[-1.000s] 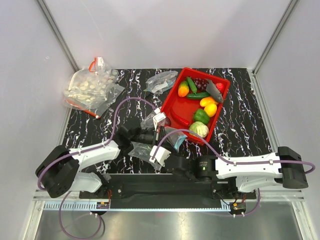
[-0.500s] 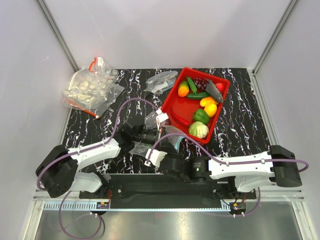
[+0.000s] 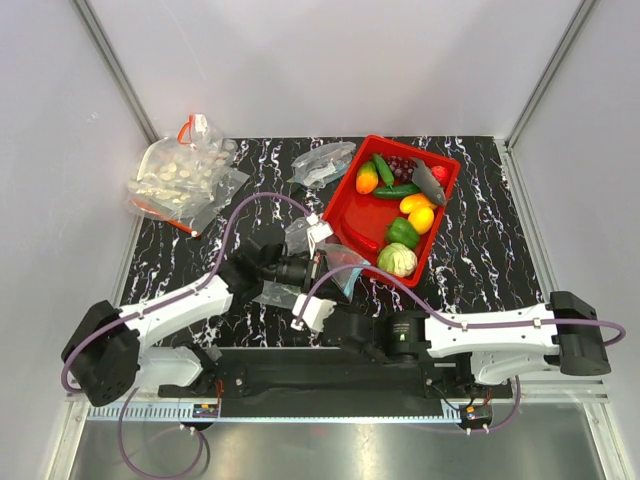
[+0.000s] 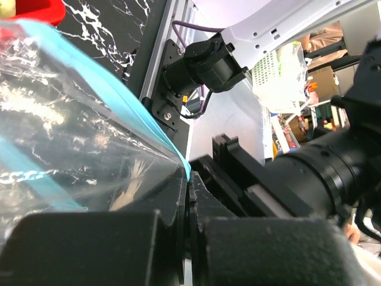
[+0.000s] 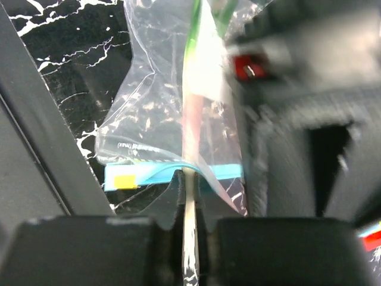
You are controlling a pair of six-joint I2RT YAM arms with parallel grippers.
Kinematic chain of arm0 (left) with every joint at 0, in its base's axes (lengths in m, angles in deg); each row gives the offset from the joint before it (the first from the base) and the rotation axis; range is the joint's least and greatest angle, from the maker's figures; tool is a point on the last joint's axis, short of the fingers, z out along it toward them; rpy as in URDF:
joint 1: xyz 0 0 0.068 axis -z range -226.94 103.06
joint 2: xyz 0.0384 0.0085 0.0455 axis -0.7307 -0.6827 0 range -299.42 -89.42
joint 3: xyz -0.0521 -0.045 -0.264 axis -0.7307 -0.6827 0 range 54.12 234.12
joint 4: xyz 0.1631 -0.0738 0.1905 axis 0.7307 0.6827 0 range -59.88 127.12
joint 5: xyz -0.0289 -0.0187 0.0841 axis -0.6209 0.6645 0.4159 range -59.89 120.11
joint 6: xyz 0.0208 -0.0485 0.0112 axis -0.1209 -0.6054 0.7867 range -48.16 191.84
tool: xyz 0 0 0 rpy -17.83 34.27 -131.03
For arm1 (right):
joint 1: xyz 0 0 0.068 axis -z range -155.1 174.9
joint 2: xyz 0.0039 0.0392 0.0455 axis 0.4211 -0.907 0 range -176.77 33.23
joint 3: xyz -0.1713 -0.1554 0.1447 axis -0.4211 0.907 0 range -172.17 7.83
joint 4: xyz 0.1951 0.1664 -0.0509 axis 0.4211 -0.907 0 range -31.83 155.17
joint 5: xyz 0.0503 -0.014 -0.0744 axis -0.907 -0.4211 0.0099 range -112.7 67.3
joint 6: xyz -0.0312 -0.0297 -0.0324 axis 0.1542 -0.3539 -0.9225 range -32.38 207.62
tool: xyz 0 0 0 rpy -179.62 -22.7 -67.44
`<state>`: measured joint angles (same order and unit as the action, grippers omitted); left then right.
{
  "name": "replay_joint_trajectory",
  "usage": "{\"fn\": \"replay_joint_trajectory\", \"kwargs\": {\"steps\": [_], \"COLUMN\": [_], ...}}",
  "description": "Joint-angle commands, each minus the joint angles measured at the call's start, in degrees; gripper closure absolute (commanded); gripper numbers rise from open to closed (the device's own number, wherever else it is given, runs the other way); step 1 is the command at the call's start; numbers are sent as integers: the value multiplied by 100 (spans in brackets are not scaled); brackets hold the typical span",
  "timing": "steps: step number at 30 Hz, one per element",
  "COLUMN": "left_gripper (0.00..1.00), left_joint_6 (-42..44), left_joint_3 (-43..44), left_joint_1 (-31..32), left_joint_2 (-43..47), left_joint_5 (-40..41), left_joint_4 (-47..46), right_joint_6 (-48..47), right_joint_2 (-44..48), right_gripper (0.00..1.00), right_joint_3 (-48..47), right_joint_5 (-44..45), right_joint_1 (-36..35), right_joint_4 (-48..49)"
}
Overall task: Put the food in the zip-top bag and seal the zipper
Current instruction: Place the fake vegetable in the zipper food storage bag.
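The zip-top bag (image 3: 343, 266) hangs clear and floppy between my two grippers, just in front of the red tray (image 3: 446, 166). My left gripper (image 3: 327, 262) is shut on the zipper, the teal strip (image 4: 143, 116), at one end of the mouth (image 4: 189, 179). My right gripper (image 3: 338, 292) is shut on the bag's teal-edged mouth (image 5: 189, 179). The food lies in the tray: the red chilli (image 3: 358, 236), the green bell pepper (image 3: 402, 232) and the lime-green round cabbage (image 3: 397, 260). Blurred green and red streaks show through the bag (image 5: 156, 89); I cannot tell what they are.
The tray also holds cucumbers, a yellow pepper (image 3: 417, 210) and a grey fish (image 3: 428, 182). A clear bag of white round pieces (image 3: 178, 176) lies at the far left. Another crumpled clear bag (image 3: 323, 163) lies left of the tray.
My left gripper has turned a little but barely moved, keeping hold of the bag's mouth. My right gripper has risen slightly and keeps its hold on the bag.
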<state>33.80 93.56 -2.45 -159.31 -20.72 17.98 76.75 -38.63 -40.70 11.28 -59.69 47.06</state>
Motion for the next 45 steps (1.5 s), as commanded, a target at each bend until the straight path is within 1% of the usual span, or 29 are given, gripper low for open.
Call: {"fn": "replay_joint_trajectory", "kwargs": {"steps": [1, 3, 4, 5, 7, 9, 12, 13, 14, 15, 16, 17, 18, 19, 20, 23, 24, 26, 29, 30, 32, 33, 35, 36, 38, 40, 41, 42, 45], "left_gripper": [100, 100, 100, 100, 100, 100, 100, 100, 100, 100, 100, 100, 100, 100, 100, 100, 100, 100, 100, 100, 100, 100, 100, 100, 100, 100, 100, 100, 100], "left_joint_6": [-344, -545, -625, -704, -905, -1020, -723, -792, -923, -1281, -1467, -1626, -1758, -1759, -1742, -1566, -1444, -1198, -986, -890, -741, -548, -398, -310, -248, -195, -177, -169, -168], "left_joint_3": [152, 134, 117, 82, 38, -76, -200, -278, -479, -577, -682, -814, -833, -815, -798, -728, -692, -596, -446, -420, -253, -209, -77, -42, 72, 169, 195, 213, 231], "left_joint_1": [25, 33, 33, 33, 7, -19, -37, -28, -37, -37, -28, -37, -37, -46, -46, -54, -54, -63, -81, -116, -133, -125, -133, -177, -204, -248, -239, -248, -248], "left_joint_2": [-130, -226, -262, -297, -464, -604, -902, -1017, -1140, -1359, -1448, -1553, -1589, -1598, -1572, -1380, -1309, -1064, -651, -527, -116, 44, 421, 528, 791, 906, 968, 986, 1065], "left_joint_5": [-410, -419, -419, -410, -454, -454, -183, -208, -252, -357, -375, -366, -366, -358, -340, -244, -139, 45, 336, 580, 871, 1212, 1495, 1706, 1830, 1910, 1893, 1823, 1761], "left_joint_4": [-550, -771, -1007, -1140, -1508, -1773, -1722, -2017, -2316, -2676, -3367, -3617, -3846, -3822, -3761, -3471, -3166, -2831, -2075, -1586, -1012, -487, -54, 270, 527, 800, 853, 932, 1012], "right_joint_6": [-327, -354, -319, -284, -83, 128, 594, 795, 902, 1007, 1235, 1341, 1455, 1613, 1710, 2211, 2552, 2887, 4037, 4676, 5373, 6012, 6447, 6692, 6660, 6476, 6362, 6196, 5922], "right_joint_2": [-170, -328, -355, -364, -312, -233, 30, 101, 128, 215, 259, 312, 452, 540, 637, 1076, 1260, 1471, 1534, 1517, 1482, 1438, 1429, 1455, 1508, 1552, 1543, 1508, 1280], "right_gripper": [89, 83, 77, 74, 69, 68, 64, 62, 57, 55, 52, 48, 46, 45, 45, 38, 35, 34, 37, 37, 38, 38, 37, 37, 37, 36, 33, 33, 33], "right_joint_3": [-428, -490, -551, -587, -657, -684, -658, -623, -587, -535, -508, -491, -490, -482, -482, -578, -709, -972, -1228, -1290, -1308, -1273, -1168, -1019, -843, -632, -553, -413, -262], "right_joint_5": [232, 285, 276, 259, 93, -57, -259, -321, -365, -400, -435, -444, -445, -471, -462, -59, 247, 398, 715, 759, 821, 943, 1075, 1085, 962, 585, 166, -29, -339], "right_joint_1": [75, 75, 75, 75, 75, 84, 75, 84, 84, 84, 84, 84, 84, 75, 84, 84, 84, 92, 128, 128, 128, 128, 136, 154, 250, 610, 785, 1109, 1524], "right_joint_4": [650, 677, 607, 572, 371, 186, -262, -446, -518, -614, -754, -834, -904, -1001, -1028, -1291, -1535, -1818, -2546, -2931, -3381, -3784, -4007, -3990, -3666, -3052, -2780, -2255, -1479]}}
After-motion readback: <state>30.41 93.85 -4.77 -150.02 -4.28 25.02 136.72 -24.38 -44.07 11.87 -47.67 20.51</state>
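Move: The right hand holds the spring onion by its white root end right at the bag's mouth, whose middle is about 2 cm ahead, 1 cm to the right and 2 cm lower. The cabbage is roughly 9 cm ahead, 14 cm to the right and 9 cm below; the red chili 14 cm ahead, 5 cm to the right, also 9 cm below. From the left hand, pinching the zipper edge, the mouth's middle lies about 4 cm ahead, 2 cm right and 4 cm lower. The right fingers open wide and let go of the spring onion as the hand nudges left, then draws back a little; it arcs up and over some 9 cm to the right, towards the cabbage's side of the bag, turning clockwise, and sinks again before easing forward. The left hand keeps its pinch on the zipper edge, dips about 6 cm, comes back up, then swings forward and slightly left, turning some 20 degrees counter-clockwise. ##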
